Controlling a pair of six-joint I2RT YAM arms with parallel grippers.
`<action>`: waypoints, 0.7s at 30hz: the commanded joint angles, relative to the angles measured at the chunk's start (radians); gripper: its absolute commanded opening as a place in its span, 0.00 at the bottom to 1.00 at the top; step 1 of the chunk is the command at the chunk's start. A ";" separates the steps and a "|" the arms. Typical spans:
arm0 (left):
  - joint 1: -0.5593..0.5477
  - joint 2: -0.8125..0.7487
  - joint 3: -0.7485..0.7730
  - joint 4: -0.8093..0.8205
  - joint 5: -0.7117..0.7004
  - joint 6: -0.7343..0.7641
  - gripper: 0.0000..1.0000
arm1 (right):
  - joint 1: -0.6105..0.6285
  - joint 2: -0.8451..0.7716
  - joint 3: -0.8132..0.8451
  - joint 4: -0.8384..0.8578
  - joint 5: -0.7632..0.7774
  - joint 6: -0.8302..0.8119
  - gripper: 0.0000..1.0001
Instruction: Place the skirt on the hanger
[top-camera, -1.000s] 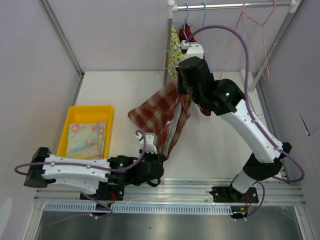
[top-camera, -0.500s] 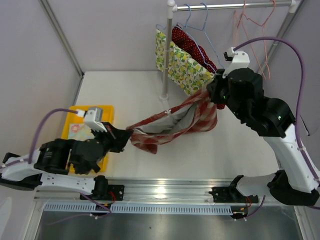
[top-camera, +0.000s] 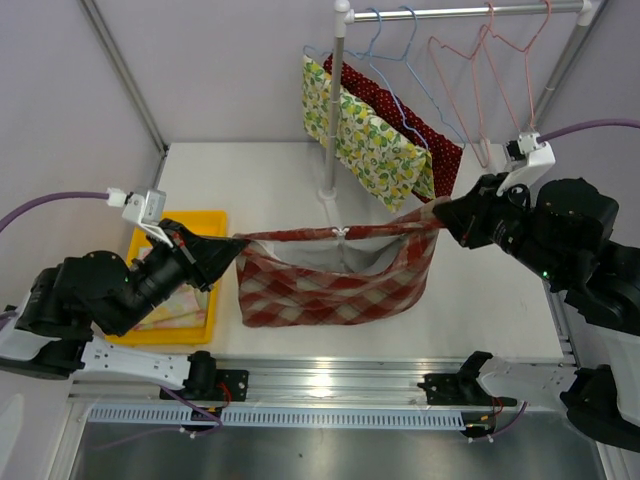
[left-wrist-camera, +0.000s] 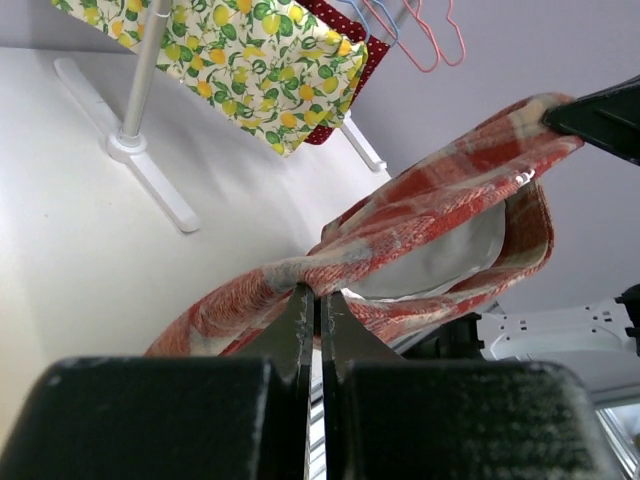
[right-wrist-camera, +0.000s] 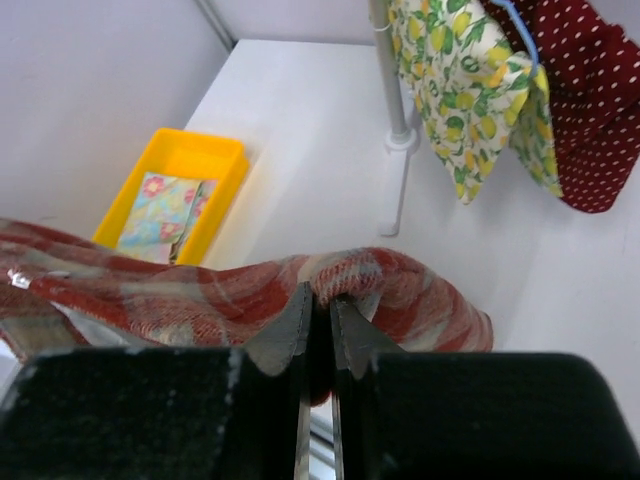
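A red plaid skirt (top-camera: 335, 285) with pale lining hangs stretched in the air between my two grippers, its waistband open upward. My left gripper (top-camera: 238, 247) is shut on the skirt's left waistband corner (left-wrist-camera: 300, 275). My right gripper (top-camera: 440, 212) is shut on the right waistband corner (right-wrist-camera: 345, 280). Empty pink wire hangers (top-camera: 490, 60) hang on the rail (top-camera: 460, 12) at the back right, above and behind my right gripper; they also show in the left wrist view (left-wrist-camera: 420, 40).
A lemon-print garment (top-camera: 365, 135) and a red polka-dot garment (top-camera: 420, 125) hang on blue hangers from the rail. The rack's upright pole (top-camera: 335, 110) stands behind the skirt. A yellow bin (top-camera: 215, 225) holding a floral cloth (right-wrist-camera: 160, 200) sits at the left.
Both grippers have moved apart and pulled the skirt out wide and flat; earlier it hung bunched near the rack pole. My right arm swung to the right, my left to the left.
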 joint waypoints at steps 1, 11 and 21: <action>0.003 0.003 0.101 -0.046 -0.089 0.066 0.00 | -0.013 -0.012 0.059 -0.103 0.042 0.038 0.00; 0.107 0.116 0.213 -0.083 0.066 0.178 0.00 | -0.010 0.031 -0.027 -0.057 0.089 0.065 0.00; 0.876 0.150 0.068 0.064 0.909 0.261 0.00 | -0.013 0.103 0.027 -0.120 0.132 0.065 0.00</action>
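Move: About 33 cm ahead of the right hand, 6 cm to its right and roughly 6 cm lower hangs the nearest pink hanger. The lemon skirt hangs some 28 cm ahead and 9 cm left of that hand, the dotted skirt 30 cm ahead and 4 cm left, both roughly 18 cm lower. From the left hand the pink hanger lies about 39 cm ahead and 41 cm right, 4 cm lower; the yellow bin about 10 cm ahead, 22 cm left and 40 cm below. Keeping the plaid skirt stretched between them, each closed gripper still pinching one end of its waist, the hands carry it slightly towards the rack. The left rises a little first, then swings some 6 cm forward and settles back down, rolling about 10 degrees left side up; the right mostly sinks, about 4 cm, easing 2 cm forward as its fingers tip down. ##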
